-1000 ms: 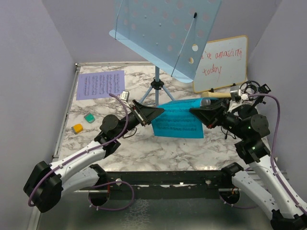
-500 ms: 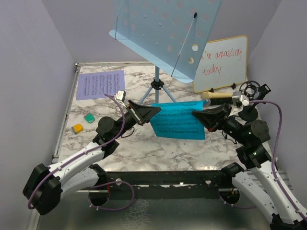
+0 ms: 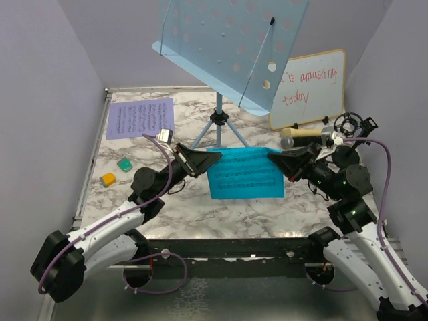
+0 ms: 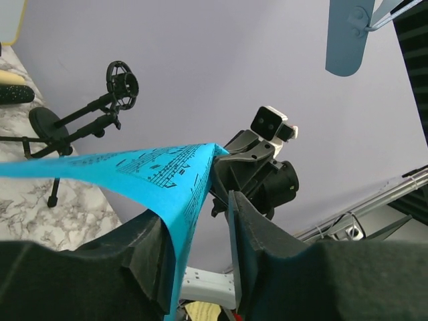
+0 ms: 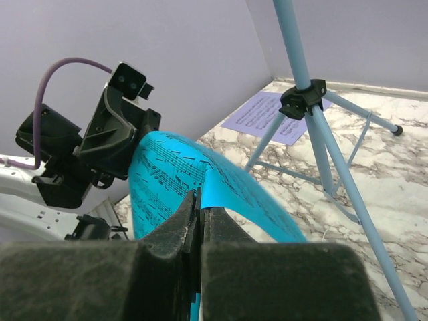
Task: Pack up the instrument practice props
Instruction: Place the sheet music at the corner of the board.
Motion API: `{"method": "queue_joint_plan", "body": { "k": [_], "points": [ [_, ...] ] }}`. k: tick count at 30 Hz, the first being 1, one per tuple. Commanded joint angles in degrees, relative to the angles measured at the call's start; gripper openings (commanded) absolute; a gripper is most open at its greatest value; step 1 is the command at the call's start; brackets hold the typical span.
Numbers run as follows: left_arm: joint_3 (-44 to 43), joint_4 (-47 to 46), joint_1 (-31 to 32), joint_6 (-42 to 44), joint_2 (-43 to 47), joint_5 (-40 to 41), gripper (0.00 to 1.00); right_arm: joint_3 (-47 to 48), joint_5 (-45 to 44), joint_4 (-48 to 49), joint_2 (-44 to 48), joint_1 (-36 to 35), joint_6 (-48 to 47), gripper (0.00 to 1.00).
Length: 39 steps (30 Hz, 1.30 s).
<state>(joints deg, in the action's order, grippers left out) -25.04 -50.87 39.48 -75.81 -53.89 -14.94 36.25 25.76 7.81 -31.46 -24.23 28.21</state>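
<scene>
A cyan sheet point(image 3: 244, 172) with printed notes hangs above the marble table between both grippers. My right gripper point(image 3: 273, 158) point(image 5: 199, 200) is shut on the cyan sheet's point(image 5: 167, 174) right edge. My left gripper point(image 3: 210, 157) point(image 4: 197, 214) straddles the cyan sheet's point(image 4: 134, 170) left edge. Its jaws stand apart, the paper lying against one finger with a gap to the other. The light-blue music rack point(image 3: 231, 40) stands behind on tripod legs point(image 3: 217, 124). A printed music sheet point(image 3: 140, 118) lies back left. The black studio microphone point(image 3: 348, 124) and dark handheld microphone point(image 3: 301, 133) are at the right.
A wood-framed whiteboard point(image 3: 311, 87) with red writing leans at the back right. A green block point(image 3: 124, 164) and an orange block point(image 3: 108, 179) lie near the table's left edge. Pale lavender walls close in both sides.
The left jaws have narrowed around the cyan sheet's left edge. The sheet has swung level, and both grippers have shifted slightly toward the back.
</scene>
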Motion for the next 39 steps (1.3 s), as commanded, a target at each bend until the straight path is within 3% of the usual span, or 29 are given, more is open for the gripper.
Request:
{"method": "queue_joint_plan", "body": {
  "k": [1, 4, 8, 15, 20, 24, 31, 39],
  "points": [
    [1.66, -4.01, -0.28, 0.15, 1.35, 0.23, 0.34, -1.21, -2.2, -1.31, -1.13, -0.21, -1.39, 0.04],
    [2.15, -4.48, -0.29, 0.14, 1.73, 0.8, 0.3, -1.84, -3.14, -1.36, -1.31, -0.21, -1.23, 0.1],
    [2.68, -4.67, -0.46, 0.3, 2.2, 1.54, 0.15, -2.5, -3.72, -1.38, -1.29, -0.21, -0.87, 0.21],
    [5.0, -4.59, -0.66, 1.09, 3.33, 4.15, 0.11, -1.8, -6.06, -3.79, -0.08, -0.21, -1.88, 0.63],
    [6.42, -0.69, -0.97, 3.13, 5.68, 6.51, 0.06, -0.24, -8.44, -7.49, 1.43, -0.21, -3.74, 0.78],
    [4.67, 9.99, -1.15, 9.19, 11.02, 10.52, 0.0, 1.2, -9.96, -11.07, 2.62, -0.21, -5.17, 0.85],
    [-4.71, 42.32, -1.25, 23.34, 23.31, 27.98, 0.0, 4.01, -14.69, -16.32, 4.97, -0.21, -8.43, 0.92],
    [-13.63, 59.81, -1.18, 29.08, 27.91, 49.01, 0.0, 4.89, -17.39, -18.1, 5.1, -0.21, -11.2, 0.98]
  ]
}}
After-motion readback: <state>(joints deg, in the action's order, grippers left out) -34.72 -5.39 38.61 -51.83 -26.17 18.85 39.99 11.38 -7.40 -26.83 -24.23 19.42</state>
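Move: The turquoise sheet music, still held by the right hand, has its middle about 8 cm right of the left hand, 5 cm back and 4 cm below; from the right hand it is 7 cm left, 5 cm back and 4 cm below. The purple sheet at the board's corner lies some 27 cm ahead of the left hand, 25 cm left and 25 cm below. The stand's leg joint is 15 cm straight ahead, 5 cm lower; the green block is 10 cm ahead, 30 cm left, 25 cm below. The turquoise sheet changes hands: the left fingers shut on its left edge as the right fingers open and let go of the other, the right hand dipping about 3 cm, then drawing off to the right. After sinking a little, the left hand sweeps it leftward about 13 cm and slightly forward, rising again and turning some 40 degrees counter-clockwise, towards the purple sheet's corner. ##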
